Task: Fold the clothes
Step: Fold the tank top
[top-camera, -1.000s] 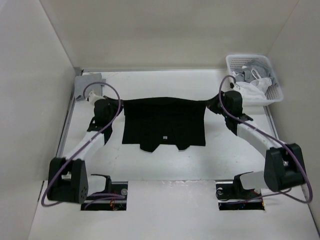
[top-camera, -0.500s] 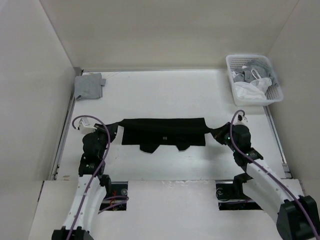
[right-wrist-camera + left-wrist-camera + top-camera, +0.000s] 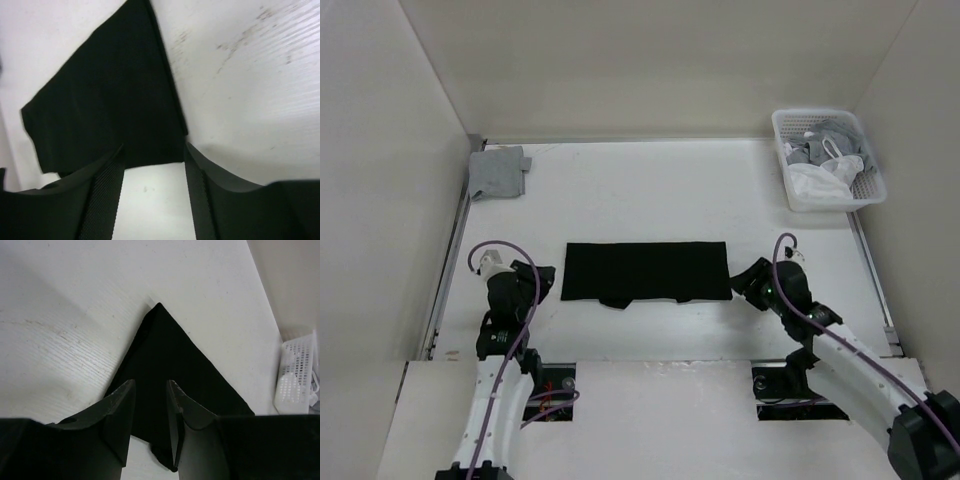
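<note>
The clothes (image 3: 646, 270), a plain black garment, lie as a flat folded band across the middle of the table, with small bits of fabric poking out along the near edge. My left gripper (image 3: 545, 277) sits at the band's left end. In the left wrist view it (image 3: 150, 385) is open, with a gap between its fingers and the black cloth (image 3: 170, 350) lying beyond and under them. My right gripper (image 3: 748, 280) is at the band's right end. In the right wrist view it (image 3: 154, 150) is open wide over bare table, its tips at the cloth's corner (image 3: 110, 100).
A white plastic basket (image 3: 825, 203) with white and grey garments stands at the back right; it also shows in the left wrist view (image 3: 295, 375). A small folded grey cloth (image 3: 498, 172) lies at the back left. Side walls close in the table on both sides.
Both arms drew back toward the near edge, pulling the garment's far edge over so it now lies folded into a narrow band. Both grippers, shut on the cloth before, have opened and let go.
</note>
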Tool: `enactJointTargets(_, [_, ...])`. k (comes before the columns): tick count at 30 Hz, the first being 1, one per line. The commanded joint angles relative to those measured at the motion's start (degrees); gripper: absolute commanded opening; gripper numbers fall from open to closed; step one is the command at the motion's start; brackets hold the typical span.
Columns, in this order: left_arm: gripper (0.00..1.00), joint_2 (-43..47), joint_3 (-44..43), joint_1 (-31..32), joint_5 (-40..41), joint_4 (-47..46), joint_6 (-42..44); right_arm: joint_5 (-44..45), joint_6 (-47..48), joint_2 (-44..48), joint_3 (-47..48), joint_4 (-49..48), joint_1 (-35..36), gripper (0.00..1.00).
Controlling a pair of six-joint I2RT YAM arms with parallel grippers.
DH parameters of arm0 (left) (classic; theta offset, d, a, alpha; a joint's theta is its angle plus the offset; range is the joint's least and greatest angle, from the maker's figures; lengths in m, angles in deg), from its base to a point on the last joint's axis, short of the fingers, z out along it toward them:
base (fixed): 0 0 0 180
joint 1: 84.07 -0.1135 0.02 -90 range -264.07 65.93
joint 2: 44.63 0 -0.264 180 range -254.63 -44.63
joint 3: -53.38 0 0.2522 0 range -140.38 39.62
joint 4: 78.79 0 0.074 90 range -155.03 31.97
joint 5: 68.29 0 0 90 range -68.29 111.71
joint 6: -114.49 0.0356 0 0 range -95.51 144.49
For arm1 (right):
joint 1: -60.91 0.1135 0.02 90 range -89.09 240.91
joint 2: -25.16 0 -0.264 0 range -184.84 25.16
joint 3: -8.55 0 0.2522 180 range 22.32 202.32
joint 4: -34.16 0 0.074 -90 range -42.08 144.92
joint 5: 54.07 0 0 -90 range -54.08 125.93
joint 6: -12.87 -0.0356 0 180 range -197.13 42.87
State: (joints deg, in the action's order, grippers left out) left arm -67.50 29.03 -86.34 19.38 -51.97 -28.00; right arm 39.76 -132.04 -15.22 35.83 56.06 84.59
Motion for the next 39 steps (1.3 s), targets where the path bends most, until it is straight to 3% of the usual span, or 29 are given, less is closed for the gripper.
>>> enactJointTargets(1, [0.29, -4.3, -3.0, 0.7, 0.4, -6.2, -0.1, 2.8, 4.1, -7.3, 4.0, -4.4, -2.2, 0.56])
enactJointTargets(6, [0.27, -12.6, -2.9, 6.9, 1.4, -16.0, -2.3, -2.5, 7.8, -24.4, 8.7, -13.8, -4.9, 0.53])
enactJointTargets(17, [0.27, -25.4, -7.2, 17.2, 7.4, -29.1, -1.5, -15.7, 0.9, -42.2, 10.3, -29.7, -7.6, 0.37])
enactJointTargets(24, [0.27, -32.1, -9.5, 21.0, 7.7, -35.2, -1.8, -18.8, -3.7, -46.3, 8.5, -38.1, -8.4, 0.08])
enactJointTargets(27, [0.27, -33.2, -9.3, 22.3, 8.1, -36.9, -2.0, -17.7, -4.7, -41.8, 5.2, -40.4, -9.8, 0.01])
enactJointTargets(30, [0.27, -33.8, -8.7, 23.4, 8.5, -37.6, -2.7, -15.3, -3.3, -34.0, 2.3, -36.5, -12.0, 0.00])
enactJointTargets(36, [0.27, -34.8, -8.8, 26.8, 9.0, -39.0, -3.8, -6.2, 3.8, -8.4, 5.2, -11.3, -12.0, 0.00])
enactJointTargets(39, [0.27, -34.7, -9.7, 28.5, 9.4, -39.2, -4.0, 0.3, 7.4, -3.7, 11.9, -1.3, -6.9, 0.00])
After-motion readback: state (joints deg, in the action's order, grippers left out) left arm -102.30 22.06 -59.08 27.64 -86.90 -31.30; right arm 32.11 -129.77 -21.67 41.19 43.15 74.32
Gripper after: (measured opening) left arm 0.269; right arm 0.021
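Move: The folded-over tank top lies flat between the grippers. Its far right corner is about 9 cm ahead of the right gripper, 3 cm left and 4 cm below; the tank top's middle is some 20 cm left and 3 cm ahead. From the left gripper, that middle is about 20 cm right, level with it and 7 cm below. The grey folded garment lies 23 cm ahead and 13 cm left of the left gripper. Reach the right gripper about 8 cm forward, down and slightly left to the tank top's right edge, shut the fingers on the cloth by its far corner, then draw right and lift some 10 cm, keeping the pinch. Meanwhile swing the part-open left gripper about 12 cm right and 5 cm forward above the left end, rising slightly and turning nearly 20 degrees clockwise. ##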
